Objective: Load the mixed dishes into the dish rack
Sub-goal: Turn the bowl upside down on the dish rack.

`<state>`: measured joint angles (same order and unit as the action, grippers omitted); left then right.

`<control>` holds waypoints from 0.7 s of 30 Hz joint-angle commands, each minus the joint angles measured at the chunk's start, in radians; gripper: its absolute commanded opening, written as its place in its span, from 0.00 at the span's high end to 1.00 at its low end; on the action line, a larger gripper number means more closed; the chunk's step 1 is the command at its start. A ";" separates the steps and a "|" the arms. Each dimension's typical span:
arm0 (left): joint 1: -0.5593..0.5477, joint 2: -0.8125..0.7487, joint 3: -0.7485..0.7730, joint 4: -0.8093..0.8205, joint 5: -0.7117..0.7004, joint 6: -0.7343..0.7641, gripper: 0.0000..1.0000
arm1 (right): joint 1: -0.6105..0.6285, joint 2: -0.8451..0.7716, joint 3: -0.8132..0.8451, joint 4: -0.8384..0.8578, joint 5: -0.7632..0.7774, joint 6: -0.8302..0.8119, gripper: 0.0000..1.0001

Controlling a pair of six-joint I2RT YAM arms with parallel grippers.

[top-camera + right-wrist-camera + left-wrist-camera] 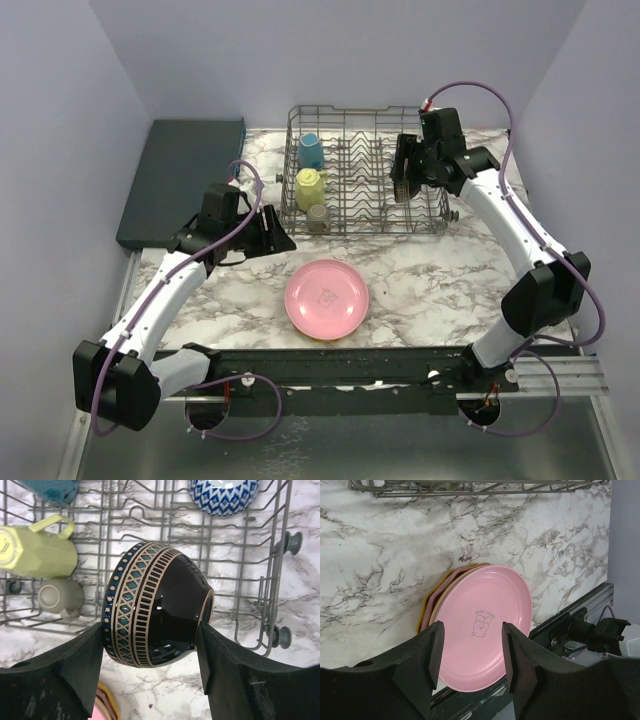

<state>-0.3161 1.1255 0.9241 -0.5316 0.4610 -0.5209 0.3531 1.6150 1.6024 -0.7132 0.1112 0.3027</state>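
Observation:
The grey wire dish rack (365, 215) stands at the back middle. It holds a blue mug (311, 150), a yellow mug (311, 188), a grey-green mug (317, 217) and a blue-white bowl (223, 495). My right gripper (404, 188) hangs over the rack's right part, shut on a dark bowl (155, 605) with a teal patterned band, tipped on its side. A pink plate (485, 625) tops a stack of tan, dark red and orange plates on the marble in front of the rack. My left gripper (472, 652) stands open to the left of the stack, holding nothing.
A flat dark teal slab (180, 180) lies at the back left, beside the rack. A black rail (350, 365) runs along the near table edge just in front of the plate stack. Lilac walls close in the back and both sides.

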 commanded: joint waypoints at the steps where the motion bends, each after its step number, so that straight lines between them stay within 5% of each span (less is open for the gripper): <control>1: 0.000 -0.036 -0.023 -0.018 -0.025 0.036 0.45 | -0.004 0.047 0.084 -0.003 0.116 -0.072 1.00; 21: 0.000 -0.079 -0.105 -0.003 -0.058 0.056 0.45 | -0.002 0.316 0.215 -0.061 0.302 -0.184 1.00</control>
<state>-0.3161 1.0649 0.8341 -0.5457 0.4328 -0.4858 0.3531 1.9053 1.7466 -0.7731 0.3344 0.1535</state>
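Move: The free spot where I want the bowl in the front right part of the dish rack lies about 6 cm ahead of my right hand, 4 cm to its right and some 14 cm below. The blue-white bowl stands about 9 cm beyond that spot; the grey cup is level with my right hand, 18 cm to its left, and the green mug 6 cm ahead, 20 cm left. From my left hand the spot is roughly 18 cm forward, 30 cm right and 12 cm down. Keeping the bowl pinched between rim and foot, my right hand heads forward and right, then sinks ever more steeply, about 7 cm down and 4–5 cm forward in all, towards the free spot short of the blue-white bowl. On the way it rolls its left side down by some 20 degrees, bringing the open side lower, and tips the fingers down a little. My empty left hand eases down and back slightly, staying open. ##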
